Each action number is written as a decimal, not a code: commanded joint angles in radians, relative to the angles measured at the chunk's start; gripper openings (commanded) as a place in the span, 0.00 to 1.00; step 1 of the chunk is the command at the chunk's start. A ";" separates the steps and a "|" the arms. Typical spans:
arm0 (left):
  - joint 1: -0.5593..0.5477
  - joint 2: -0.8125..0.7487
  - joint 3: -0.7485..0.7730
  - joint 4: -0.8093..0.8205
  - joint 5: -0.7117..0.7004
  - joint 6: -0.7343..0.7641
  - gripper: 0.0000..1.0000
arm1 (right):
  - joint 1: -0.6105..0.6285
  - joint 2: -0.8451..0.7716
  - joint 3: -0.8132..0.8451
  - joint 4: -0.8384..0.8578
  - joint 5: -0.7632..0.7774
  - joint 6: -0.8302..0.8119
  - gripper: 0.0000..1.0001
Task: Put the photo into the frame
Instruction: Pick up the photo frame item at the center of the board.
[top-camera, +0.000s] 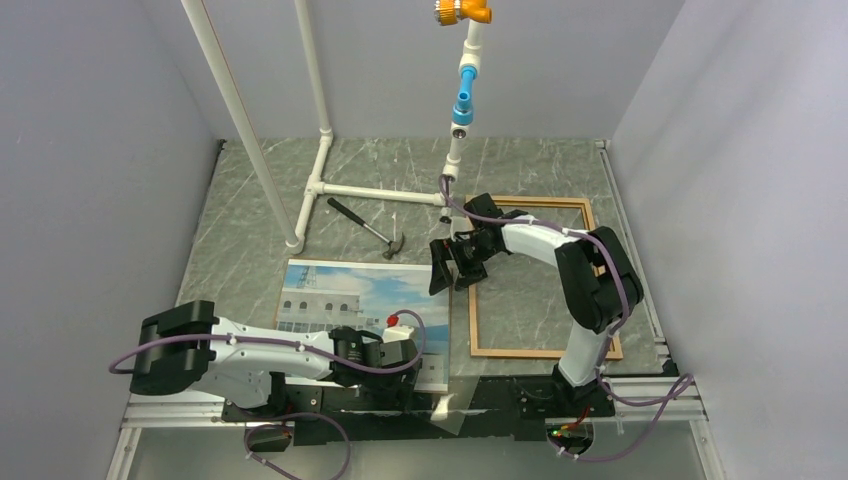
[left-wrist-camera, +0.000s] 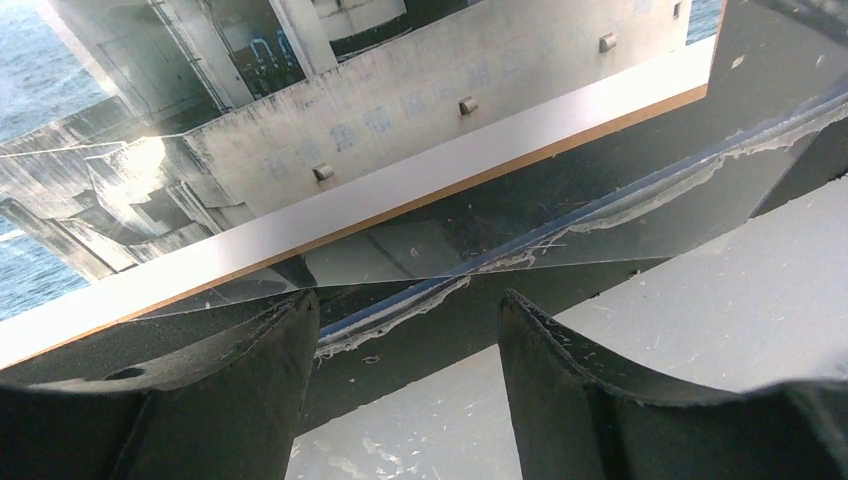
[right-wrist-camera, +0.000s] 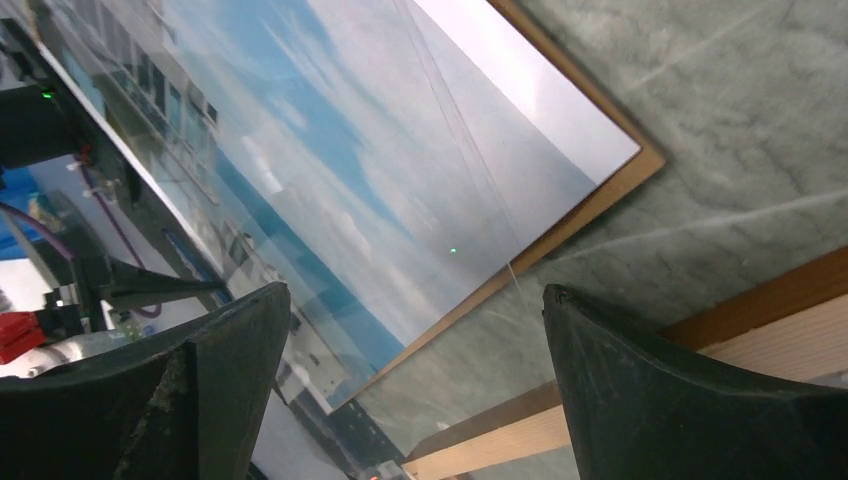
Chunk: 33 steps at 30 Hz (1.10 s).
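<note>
The photo, a white building under blue sky, lies face up on the table left of the frame. A thin brown board edge shows under the photo. The orange-brown frame lies flat with bare table inside it, and one of its rails runs between my right fingers. My right gripper hangs open over the gap between the photo's far right corner and the frame. At the photo's near right edge my left gripper is partly open, a clear sheet's edge at its fingertips.
A clear sheet lies over the photo's near right corner, its edge just past my left fingertips. A hammer lies behind the photo. A white pipe stand and a hanging blue-and-orange fitting stand at the back.
</note>
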<state>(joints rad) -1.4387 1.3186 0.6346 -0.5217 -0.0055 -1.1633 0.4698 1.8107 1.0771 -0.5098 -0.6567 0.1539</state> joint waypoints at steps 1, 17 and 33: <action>0.003 0.058 -0.038 -0.019 -0.065 0.019 0.71 | 0.031 -0.037 -0.035 -0.087 0.162 0.020 1.00; 0.003 0.065 -0.034 -0.028 -0.068 0.021 0.71 | 0.033 0.006 -0.029 -0.037 -0.069 0.038 0.91; 0.002 0.015 -0.037 -0.047 -0.093 0.029 0.71 | -0.024 -0.060 -0.066 -0.031 -0.358 0.024 0.56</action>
<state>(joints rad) -1.4387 1.3209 0.6434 -0.5339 -0.0101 -1.1599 0.4206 1.7599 1.0344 -0.4847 -0.8772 0.1692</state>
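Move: The right hand straddles the far edge of the clear sheet that lies askew over the photo; that stretch of edge is about 1 cm to its left and 2 cm below. The photo's middle lies some 8 cm back and 19 cm left, the wooden frame's middle about 2 cm ahead and 18 cm right, the hammer roughly 12 cm ahead and 18 cm left. From the left hand the same stretch of edge lies about 25 cm ahead and 12 cm right. With its fingers still wide apart on either side of the clear sheet's far edge, the right hand first eases back barely 1 cm and tips its fingers slightly steeper towards the table, then comes forward again by about half of that. From there the fingers close to a little over half open, the forward finger's pad coming up to the edge, while the hand rises about 3 cm, drifts a little back and left at the end, and tilts its fingers some 10 degrees up towards the left. ##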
